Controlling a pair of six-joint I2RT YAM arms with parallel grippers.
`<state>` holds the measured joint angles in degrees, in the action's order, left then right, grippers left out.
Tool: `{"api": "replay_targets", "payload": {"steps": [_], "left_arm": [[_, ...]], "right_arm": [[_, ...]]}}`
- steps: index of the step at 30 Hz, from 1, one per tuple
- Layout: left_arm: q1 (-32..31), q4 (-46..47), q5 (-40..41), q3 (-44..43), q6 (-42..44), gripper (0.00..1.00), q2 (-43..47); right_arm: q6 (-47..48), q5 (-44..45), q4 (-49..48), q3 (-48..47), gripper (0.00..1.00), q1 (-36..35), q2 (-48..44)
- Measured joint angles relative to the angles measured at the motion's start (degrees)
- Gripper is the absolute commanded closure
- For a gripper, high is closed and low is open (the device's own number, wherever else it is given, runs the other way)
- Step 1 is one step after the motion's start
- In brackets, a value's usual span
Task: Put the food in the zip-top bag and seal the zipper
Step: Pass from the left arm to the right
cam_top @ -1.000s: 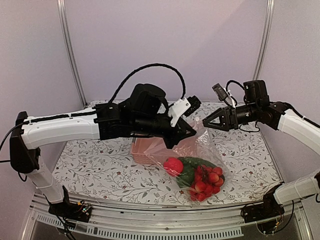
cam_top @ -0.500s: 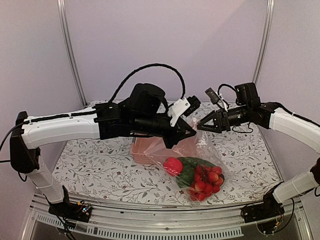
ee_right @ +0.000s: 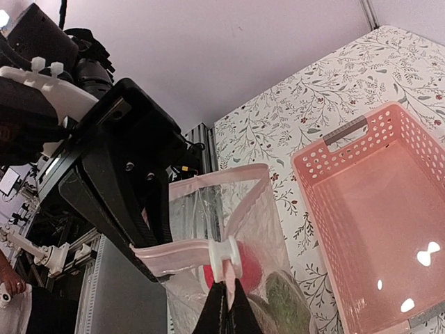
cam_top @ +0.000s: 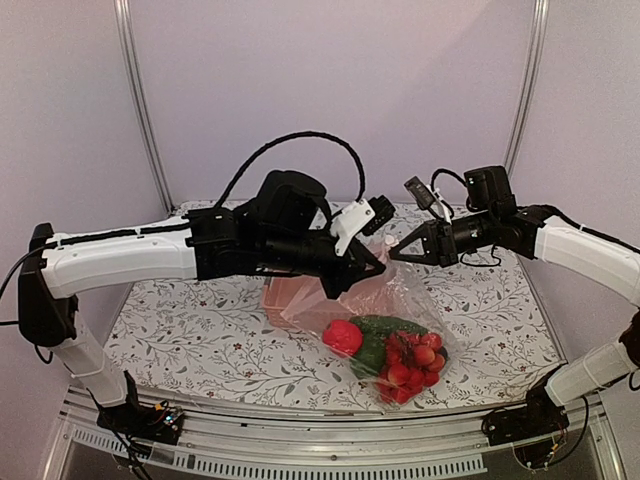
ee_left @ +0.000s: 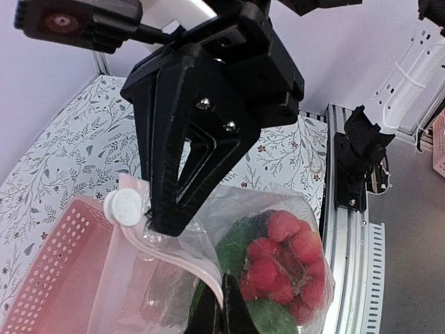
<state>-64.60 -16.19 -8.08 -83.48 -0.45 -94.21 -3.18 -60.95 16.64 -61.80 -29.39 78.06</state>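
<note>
The clear zip-top bag [cam_top: 405, 300] hangs between both grippers above the table. Inside it lies the food: a cluster of small red fruits [cam_top: 412, 362], a red-orange piece [cam_top: 343, 336] and green produce [cam_top: 383, 328]. My left gripper [cam_top: 378, 268] is shut on the bag's mouth edge, its fingers [ee_left: 240, 316] pinching the pale pink zipper strip [ee_left: 184, 254]. My right gripper [cam_top: 394, 253] is shut on the zipper [ee_right: 174, 249] just below the white slider [ee_right: 226, 259]. Part of the mouth behind the slider stands open.
The pink slotted basket [cam_top: 283, 297] sits on the flowered table [cam_top: 190, 340] behind and left of the bag, and looks empty in the right wrist view [ee_right: 375, 216]. A metal rail [cam_top: 300, 420] runs along the near edge. Both arms meet over the table's middle.
My right gripper moved left to the bag's mouth and went from open to shut on the zipper by the slider. The left arm kept its hold; the bag shifted slightly.
</note>
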Motion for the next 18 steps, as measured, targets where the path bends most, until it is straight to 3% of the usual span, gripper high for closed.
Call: {"api": "replay_targets", "payload": {"steps": [4,10,18], "left_arm": [[0.2,-0.4,2.7,0.7,-0.2,0.92,0.1],[1.1,-2.0,10.1,0.9,-2.1,0.56,1.6],[2.1,-1.2,9.5,-1.8,-2.1,0.29,2.3]], "right_arm": [[0.0,2.3,1.2,-0.1,1.0,-0.1,-0.5],[0.3,5.9,6.6,-1.8,1.0,-0.2,-5.1],[4.2,9.4,15.2,-7.1,1.0,-0.5,-9.0]]}}
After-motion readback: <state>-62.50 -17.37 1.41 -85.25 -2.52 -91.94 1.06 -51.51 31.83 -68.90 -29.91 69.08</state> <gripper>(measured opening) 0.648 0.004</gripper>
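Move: The white zip slider sits right at the right fingertips, about 1 cm above and 1 cm left of their middle. From the left hand, which pinches the bag rim, that slider is some 4 cm ahead, 1 cm right and 2 cm above. The food sags in the bag roughly 6 cm back, 2 cm right and 17 cm below the left hand. The basket's middle stands about 14 cm ahead, 10 cm left and 24 cm down from the left hand. Upward, after a brief pause, the right hand lifts about 5 cm, easing a couple of centimetres to its right and slightly back, its shut fingers keeping their pinch beside the slider. The left hand lets go of the rim, opening to about two thirds while it goes roughly 4 cm forward and 2 to 3 cm left and turns some 10 degrees counter-clockwise; it dips slightly, then rises about 3 cm, its fingers ending astride the bag's mouth. ##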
